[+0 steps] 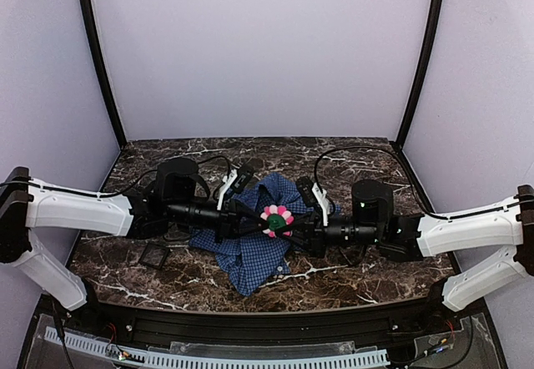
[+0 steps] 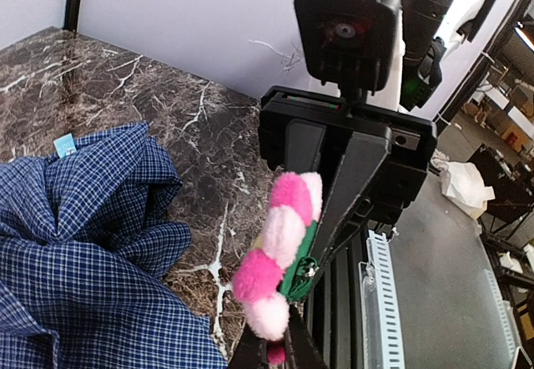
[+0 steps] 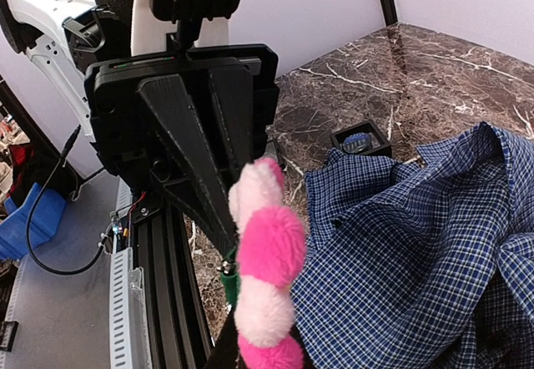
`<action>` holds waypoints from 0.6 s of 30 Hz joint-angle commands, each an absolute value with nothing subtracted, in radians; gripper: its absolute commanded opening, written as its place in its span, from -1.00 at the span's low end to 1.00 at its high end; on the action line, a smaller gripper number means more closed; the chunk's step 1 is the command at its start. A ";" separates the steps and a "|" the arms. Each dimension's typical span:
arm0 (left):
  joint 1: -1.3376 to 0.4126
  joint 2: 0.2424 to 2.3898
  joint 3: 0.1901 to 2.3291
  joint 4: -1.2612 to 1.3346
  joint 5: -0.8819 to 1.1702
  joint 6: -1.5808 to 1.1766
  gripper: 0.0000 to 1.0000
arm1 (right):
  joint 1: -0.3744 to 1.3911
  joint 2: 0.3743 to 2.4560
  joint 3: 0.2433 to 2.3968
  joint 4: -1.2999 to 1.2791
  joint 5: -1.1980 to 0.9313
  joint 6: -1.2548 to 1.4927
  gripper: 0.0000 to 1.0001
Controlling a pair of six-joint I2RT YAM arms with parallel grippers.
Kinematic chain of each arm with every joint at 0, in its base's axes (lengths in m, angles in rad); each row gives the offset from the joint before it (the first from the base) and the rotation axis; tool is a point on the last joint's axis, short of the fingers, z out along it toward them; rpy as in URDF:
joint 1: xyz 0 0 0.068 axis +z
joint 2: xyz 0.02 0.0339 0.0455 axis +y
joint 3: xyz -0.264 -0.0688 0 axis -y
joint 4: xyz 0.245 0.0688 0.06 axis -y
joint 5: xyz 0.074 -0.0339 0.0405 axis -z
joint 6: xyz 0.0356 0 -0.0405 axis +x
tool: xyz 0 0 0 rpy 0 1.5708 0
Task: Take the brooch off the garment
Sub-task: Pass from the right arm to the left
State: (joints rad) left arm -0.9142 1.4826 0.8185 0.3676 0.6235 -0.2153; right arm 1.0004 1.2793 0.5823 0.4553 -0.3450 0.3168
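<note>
The brooch [image 1: 276, 219], a fluffy flower with pink and pale-pink petals and a green centre, hangs above the middle of the table between both arms. My left gripper [image 1: 264, 217] reaches it from the left and my right gripper [image 1: 290, 229] from the right, each shut on its edge. In the left wrist view the brooch [image 2: 279, 252] stands edge-on with a lower petal pinched in my left gripper [image 2: 275, 354]. The right wrist view shows the brooch [image 3: 267, 252] rising from my right gripper [image 3: 250, 361]. The garment [image 1: 250, 252], a blue checked shirt, lies crumpled beneath; marble shows between the garment [image 2: 75, 244] and the brooch.
A small black square tray [image 1: 154, 255] sits on the marble to the left of the shirt, and the tray [image 3: 360, 140] also shows in the right wrist view. A light-blue tag [image 2: 64, 144] pokes from the shirt. Black rails edge the table front.
</note>
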 commanded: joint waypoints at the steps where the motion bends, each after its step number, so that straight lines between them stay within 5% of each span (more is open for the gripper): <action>1: -0.952 1.492 0.847 0.476 0.697 -0.214 -0.97 | 1.015 1.297 0.623 0.541 -0.409 0.320 -1.00; 2: -0.951 1.492 0.846 0.475 0.695 -0.209 -0.94 | 1.015 1.293 0.621 0.543 -0.413 0.321 -1.00; 7: -0.950 1.467 0.834 0.427 0.632 -0.173 0.02 | 1.015 1.273 0.610 0.555 -0.439 0.318 -1.00; 14: -0.947 1.411 0.824 0.380 0.652 -0.127 0.34 | 1.014 1.238 0.586 0.597 -0.536 0.313 -1.00; 18: -0.948 1.404 0.834 0.326 0.616 -0.107 0.70 | 1.015 1.227 0.580 0.618 -0.579 0.314 -1.00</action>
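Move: The brooch's flower is between the two hands, its middle about 3 cm to the right of the left hand, level with it front to back, and a centimetre or two above. From the right hand, which already holds it by its edge, it is about 3 cm to the left, 1 cm ahead and slightly higher. The blue checked garment lies on the table some 17 cm below the left hand, its middle roughly 5 cm farther out and level with it sideways. The left fingers, shut at the brooch's edge to begin with, spread wide and release it while the left hand lifts about 3 cm and draws back some 2 cm towards the base, tipping its wrist only slightly. The right hand keeps its shut grip on the brooch and, after a brief hold, carries it up about 2 cm. ##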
